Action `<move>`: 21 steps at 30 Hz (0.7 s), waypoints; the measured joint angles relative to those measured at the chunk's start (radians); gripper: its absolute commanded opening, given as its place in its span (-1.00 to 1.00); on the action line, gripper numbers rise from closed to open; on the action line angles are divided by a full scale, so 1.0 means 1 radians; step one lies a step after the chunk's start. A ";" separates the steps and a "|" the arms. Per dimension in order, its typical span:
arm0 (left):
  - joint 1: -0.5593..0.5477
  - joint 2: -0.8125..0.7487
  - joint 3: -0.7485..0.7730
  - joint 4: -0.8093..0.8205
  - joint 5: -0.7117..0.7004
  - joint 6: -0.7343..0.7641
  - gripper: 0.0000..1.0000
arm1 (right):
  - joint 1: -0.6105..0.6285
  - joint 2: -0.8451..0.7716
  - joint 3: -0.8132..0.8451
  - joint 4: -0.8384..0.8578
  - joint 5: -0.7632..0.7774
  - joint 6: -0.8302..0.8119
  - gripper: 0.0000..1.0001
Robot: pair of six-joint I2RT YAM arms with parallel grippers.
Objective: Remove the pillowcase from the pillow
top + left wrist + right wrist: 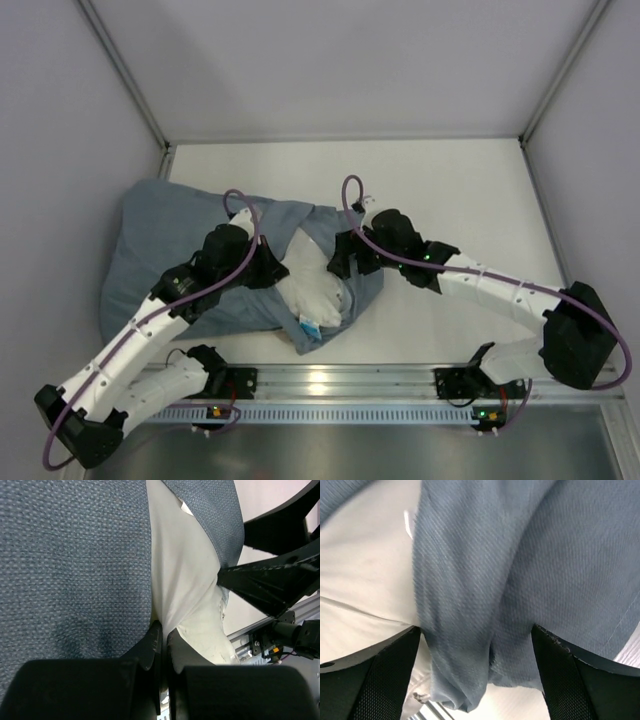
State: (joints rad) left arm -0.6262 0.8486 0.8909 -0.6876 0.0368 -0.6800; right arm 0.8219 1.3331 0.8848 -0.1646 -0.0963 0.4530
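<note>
The blue-grey pillowcase [160, 240] lies crumpled across the left half of the table. The white pillow [315, 290] pokes out of its open end towards the near edge. My left gripper [278, 268] sits at that opening. In the left wrist view it [164, 630] is shut on a pinch of the white pillow [180, 570], with the pillowcase [75, 555] beside it. My right gripper [345, 262] is at the pillowcase's right edge. In the right wrist view it [475, 630] stands wide open, with a hanging fold of pillowcase [520, 555] between the fingers and the pillow [365, 570] on the left.
A metal rail [330, 380] runs along the near edge just below the pillow's end. White table [450, 190] stretches to the right and back, closed in by grey walls. A small blue tag [310, 330] hangs at the pillow's near tip. The right arm [270, 580] shows in the left wrist view.
</note>
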 measured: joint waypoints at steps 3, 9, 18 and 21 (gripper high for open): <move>0.000 -0.014 -0.027 0.007 0.012 -0.004 -1.00 | 0.000 0.001 0.021 0.023 0.017 -0.013 0.54; 0.000 -0.042 -0.062 0.008 0.038 -0.007 -1.00 | 0.000 0.052 0.072 0.048 0.050 -0.026 0.33; 0.000 -0.069 -0.080 0.008 0.057 -0.006 -1.00 | 0.000 0.169 0.152 0.076 0.040 -0.034 -0.89; 0.000 -0.083 -0.083 0.006 0.057 -0.006 -1.00 | -0.001 0.179 0.152 0.079 0.057 -0.027 -1.00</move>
State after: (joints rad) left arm -0.6262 0.7654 0.8078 -0.6811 0.0937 -0.6861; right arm 0.8207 1.5124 1.0367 -0.0853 -0.0395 0.4259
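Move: Ahead and to the left of the right hand, about 4 cm out, 3 cm over and at roughly its height, is the fold of pillowcase along the right side of the opening. The small white label lies about 2 cm ahead and 6 cm left. The bare pillow's middle is some 5 cm back, 6 cm left and a few centimetres lower. From the left hand, that fold lies about 8 cm ahead, 11 cm right and 4 cm lower. Sliding forward and left over the blue cloth by about 5 cm, the right hand first rises some 2 cm, then eases partly back down, its open fingers straddling the right-hand fold until they close on the pillowcase and pinch it. The left hand keeps its shut grip on the cloth at the opening's left side and draws it about 2 cm back and 1 cm down. ##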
